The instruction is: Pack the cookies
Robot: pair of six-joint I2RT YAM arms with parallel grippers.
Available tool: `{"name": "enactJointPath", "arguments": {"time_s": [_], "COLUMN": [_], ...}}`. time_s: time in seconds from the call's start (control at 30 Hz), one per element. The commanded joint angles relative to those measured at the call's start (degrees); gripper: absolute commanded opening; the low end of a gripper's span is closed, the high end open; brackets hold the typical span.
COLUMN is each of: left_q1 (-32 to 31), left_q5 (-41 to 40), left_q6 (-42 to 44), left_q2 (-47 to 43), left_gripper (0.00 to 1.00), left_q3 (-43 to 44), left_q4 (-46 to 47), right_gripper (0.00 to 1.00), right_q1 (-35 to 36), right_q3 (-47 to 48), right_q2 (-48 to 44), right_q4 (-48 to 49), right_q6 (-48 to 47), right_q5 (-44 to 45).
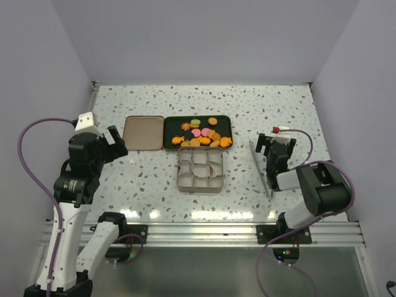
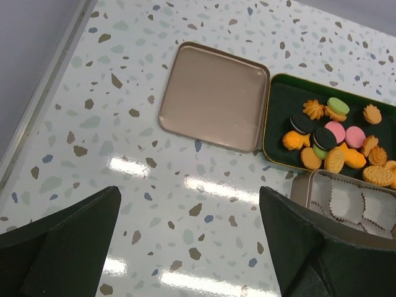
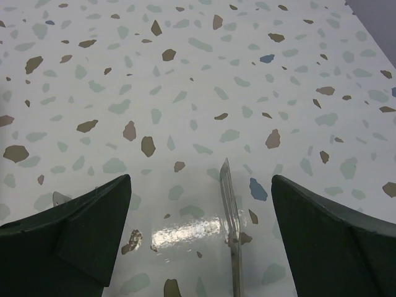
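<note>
The cookies [image 1: 203,132], mostly orange with a few pink, green and dark ones, lie heaped on a dark green tray [image 1: 170,121] at the table's middle. In the left wrist view the cookies [image 2: 337,143] show at the right edge. In front of the tray stands a tan tin [image 1: 200,184] lined with white paper cups. My left gripper [image 1: 117,143] hovers open, left of the tin and near a flat tan lid [image 1: 143,132]; nothing is between its fingers [image 2: 68,241]. My right gripper [image 1: 274,143] stands open to the right, over metal tongs [image 3: 230,210] lying on the table.
The tan lid [image 2: 213,96] lies flat against the green tray's left side [image 2: 267,117]. The tongs [image 1: 260,168] stretch from near the right gripper toward the table's front. White walls close the table on the left, back and right; a metal rail runs along the front.
</note>
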Motion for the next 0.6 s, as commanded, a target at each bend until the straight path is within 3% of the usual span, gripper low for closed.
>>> {"name": "enactJointPath", "arguments": {"time_s": [0.0, 0.13, 0.3, 0.4, 0.57], "left_q1": [-0.35, -0.35, -0.35, -0.35, -0.35], "left_q5": [1.48, -1.68, 0.69, 1.04, 1.74], "left_q6": [-0.18, -3.79, -3.09, -2.74, -2.21], "left_q2": [0.83, 0.66, 0.40, 0.30, 0.40], "left_gripper": [1.00, 1.00, 1.00, 1.00, 1.00], "left_q3": [0.27, 1.06, -0.17, -0.17, -0.87], "left_q4": [-2.87, -6.39, -7.72, -7.36, -6.84], "right_gripper": [0.99, 0.99, 0.99, 0.99, 0.99], "right_q1": [-0.13, -0.13, -0.13, 0.13, 0.22], "right_q3": [1.03, 1.11, 1.55, 4.09, 11.03], "right_q2": [-0.73, -0.64, -1.78, -8.34, -24.78], "right_q4": [2.21, 2.03, 1.42, -9.86, -28.68], "right_q6": [-0.67, -0.67, -1.97, -4.79, -1.04], "right_q5": [-0.10, -0.10, -2.97, -7.21, -3.27]}}
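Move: The cookies in the green tray lie about 17 cm ahead of the left hand, 26 cm to its right and 25 cm below; the beige tray is 18 cm ahead and 6 cm right, the divided box 2 cm ahead and 26 cm right. From the low right hand the cookies are some 5 cm ahead and 26 cm left, the box 9 cm back and 27 cm left. The open right hand lifts about 6 cm off its low rest while the open left sinks 3 cm, easing back. ##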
